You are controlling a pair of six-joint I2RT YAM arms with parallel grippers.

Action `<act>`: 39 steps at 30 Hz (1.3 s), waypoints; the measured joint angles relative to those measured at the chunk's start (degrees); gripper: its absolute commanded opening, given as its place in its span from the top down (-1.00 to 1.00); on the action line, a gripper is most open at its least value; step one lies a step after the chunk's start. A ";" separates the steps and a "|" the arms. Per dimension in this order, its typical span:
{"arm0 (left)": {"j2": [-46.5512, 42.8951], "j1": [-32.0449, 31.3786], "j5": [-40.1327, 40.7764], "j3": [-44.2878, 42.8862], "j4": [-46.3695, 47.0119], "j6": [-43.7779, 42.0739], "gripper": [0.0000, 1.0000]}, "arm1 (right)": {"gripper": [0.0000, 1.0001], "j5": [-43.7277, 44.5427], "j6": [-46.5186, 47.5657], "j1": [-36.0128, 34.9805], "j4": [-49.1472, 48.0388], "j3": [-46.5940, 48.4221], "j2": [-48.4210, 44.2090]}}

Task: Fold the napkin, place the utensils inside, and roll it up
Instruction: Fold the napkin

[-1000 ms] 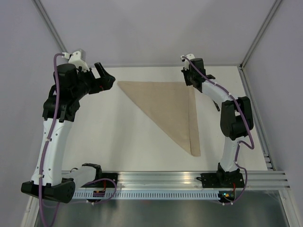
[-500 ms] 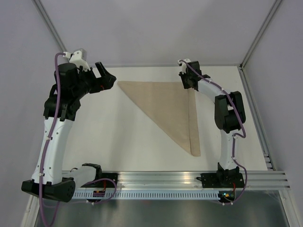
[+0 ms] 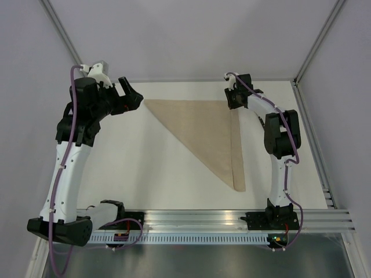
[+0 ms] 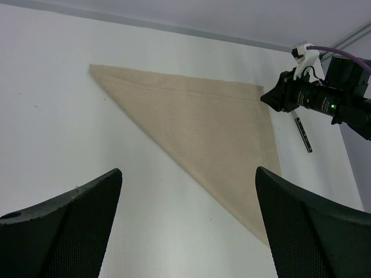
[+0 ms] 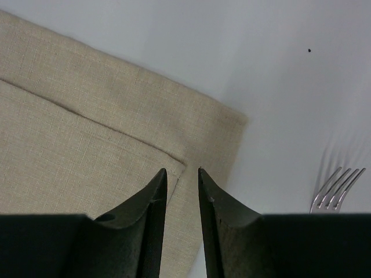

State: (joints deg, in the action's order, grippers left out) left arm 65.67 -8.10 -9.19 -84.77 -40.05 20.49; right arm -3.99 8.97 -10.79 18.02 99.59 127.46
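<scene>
The tan napkin (image 3: pixel 208 130) lies flat on the white table, folded into a triangle whose long edge runs from upper left to lower right. My right gripper (image 3: pixel 232 103) hovers over the napkin's far right corner (image 5: pixel 191 124). Its jaws (image 5: pixel 182 171) stand a narrow gap apart with nothing between them. The folded top layer's corner lies just ahead of the fingertips. A fork (image 5: pixel 336 188) shows its tines on the table right of that corner, and a dark utensil (image 4: pixel 303 134) lies beside the napkin (image 4: pixel 197 116). My left gripper (image 3: pixel 132 95) hangs wide open (image 4: pixel 188 170) above the table, left of the napkin.
The table's back edge meets the grey wall just beyond the napkin's far side. An aluminium rail (image 3: pixel 232 217) with both arm bases runs along the near edge. A metal frame post (image 3: pixel 316 124) borders the table's right side.
My right gripper has gone from shut to a narrow opening at the napkin's far right corner, moving down towards the cloth. The left arm has barely shifted.
</scene>
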 measured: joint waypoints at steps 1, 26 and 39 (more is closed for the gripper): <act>0.09 0.00 0.00 0.11 0.00 0.00 -0.98 | 0.31 -0.42 0.13 0.13 0.22 0.00 0.11; 0.61 0.00 -0.17 1.70 0.87 0.00 -0.98 | 0.69 -3.30 2.49 0.42 0.92 0.11 3.23; 0.61 0.00 -0.22 1.70 0.98 0.00 -0.98 | 0.98 -3.32 2.45 0.44 0.92 0.11 3.21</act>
State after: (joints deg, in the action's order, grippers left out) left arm 66.28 -8.10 -9.41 -83.07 -39.07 20.49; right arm -7.31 11.42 -10.35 18.94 99.70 130.67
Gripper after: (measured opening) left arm 0.992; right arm 0.022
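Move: Just below the right fingers, some 4 cm down and neither noticeably ahead nor to the side, lies the corner of the napkin's folded-over flap. The bottom layer's far right corner is about 4 cm ahead of the right hand and 3 cm to its right; the fork lies roughly 13 cm to its right and 4 cm back. From the left hand, the flap corner is some 21 cm ahead, 35 cm right and 36 cm below. Sinking about 3 cm with a slight draw back, the right hand brings its part-open fingers down onto the flap corner, the wrist tipping down by some 5 degrees. There it stays while the fingers close from about a third open to nearly shut, pinching the cloth at the corner between their tips. ##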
